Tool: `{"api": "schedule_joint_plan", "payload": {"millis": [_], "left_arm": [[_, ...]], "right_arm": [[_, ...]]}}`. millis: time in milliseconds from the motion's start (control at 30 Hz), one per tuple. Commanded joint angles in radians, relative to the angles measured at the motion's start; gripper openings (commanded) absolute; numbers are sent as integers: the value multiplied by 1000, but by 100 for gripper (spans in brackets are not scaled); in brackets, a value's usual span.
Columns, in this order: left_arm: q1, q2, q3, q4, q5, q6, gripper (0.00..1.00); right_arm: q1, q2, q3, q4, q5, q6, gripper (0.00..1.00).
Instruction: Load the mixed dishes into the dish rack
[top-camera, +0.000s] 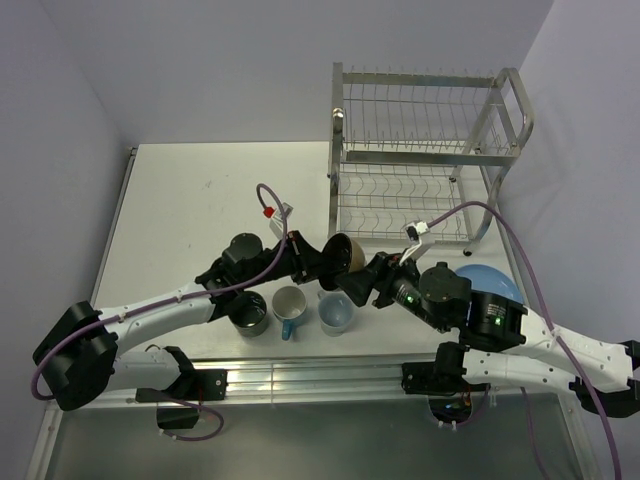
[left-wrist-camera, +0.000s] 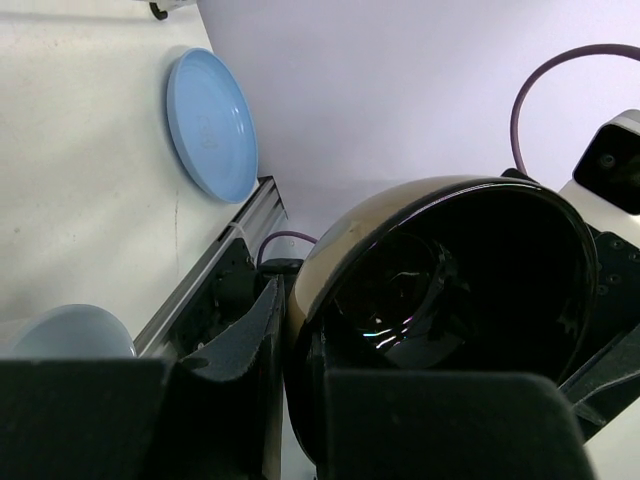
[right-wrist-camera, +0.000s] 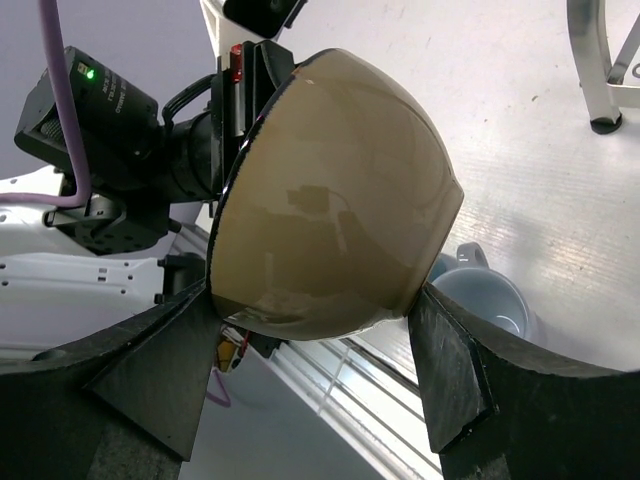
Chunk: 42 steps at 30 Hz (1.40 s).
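The small bowl (top-camera: 345, 250), black inside and tan outside, hangs on edge above the table between both arms. My left gripper (top-camera: 322, 258) is shut on its rim, one finger inside and one outside (left-wrist-camera: 300, 340). My right gripper (top-camera: 362, 280) straddles the bowl's tan outside (right-wrist-camera: 330, 190), with both fingers against it (right-wrist-camera: 310, 295). Below stand a dark mug (top-camera: 248, 312), a pale mug with a blue handle (top-camera: 288, 305) and another pale mug (top-camera: 336, 312). The light blue plate (top-camera: 490, 280) lies flat at the right. The steel dish rack (top-camera: 420, 150) stands at the back right.
A rack foot (right-wrist-camera: 600, 100) stands on the table just beyond the bowl. The plate (left-wrist-camera: 210, 125) lies near the table's metal front rail (left-wrist-camera: 200, 290). Purple cables loop over both arms. Walls close in on the left, back and right.
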Motion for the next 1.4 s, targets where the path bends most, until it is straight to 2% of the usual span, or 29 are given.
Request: {"api": "schedule_joint_plan", "payload": {"millis": [0, 33, 67, 100, 200, 233, 300, 333, 433, 533, 967, 1067, 1133, 1167, 1200, 1233, 1367], "left_arm": [[-15, -28, 20, 124, 26, -10, 0], [-15, -27, 17, 129, 26, -15, 0], [-15, -27, 14, 136, 30, -18, 0], [-15, -25, 12, 141, 31, -19, 0], [-15, -17, 13, 140, 37, -21, 7], [-13, -19, 10, 144, 35, -28, 18], [-13, -22, 0, 159, 37, -28, 28], [-15, -24, -3, 158, 35, -28, 40], [-10, -34, -10, 146, 27, -21, 61], [-2, -45, -13, 135, 29, -15, 72], [19, -59, -17, 29, -8, 21, 86], [28, -88, -13, -73, -55, 54, 87], [33, -111, 0, -197, -98, 105, 88], [34, -137, 18, -294, -153, 146, 88], [34, -148, 29, -295, -182, 169, 88], [34, -160, 55, -389, -213, 189, 88], [34, -211, 107, -566, -333, 281, 88]], "right_arm": [[21, 45, 5, 51, 85, -1, 39], [24, 49, 11, 49, 92, 1, 18], [35, 55, 13, 45, 108, 4, 6], [38, 63, 16, 43, 115, 5, 0], [58, 74, 18, 36, 155, 10, 0], [62, 74, 18, 31, 167, 17, 0], [72, 68, 13, 32, 190, 22, 0], [76, 63, 5, 31, 198, 30, 0], [84, 42, -10, 34, 220, 37, 0], [84, 16, -25, 32, 235, 48, 0], [86, -44, -47, -7, 293, 71, 0], [86, -50, -38, -41, 330, 73, 0], [84, -50, -28, -76, 353, 68, 0], [82, -46, -24, -86, 385, 65, 0], [84, -43, -19, -98, 404, 62, 0], [82, -32, -18, -122, 424, 60, 0], [64, -9, -8, -156, 505, 39, 0]]}}
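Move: Both grippers hold the dark bowl. Its middle is about 4 cm right of the left gripper and 1 cm ahead. The white mug is about 8 cm left of that gripper, level fore-and-aft; the blue mug is 4 cm right and 2 cm back, both some 18 cm below. From the right gripper, the bowl's middle is about 4 cm ahead and 2 cm left. The rack's lower shelf is some 27 cm ahead, 15 cm right and 15 cm below. Open the left gripper wide to let go of the bowl, staying nearly in place, then back it off about 4 cm to the left, with a little forward and down. Keep the bowl gripped in the right fingers; ease down slightly during the release, then carry it right and down, finally slightly forward, towards the rack, turning some 15 degrees clockwise. ##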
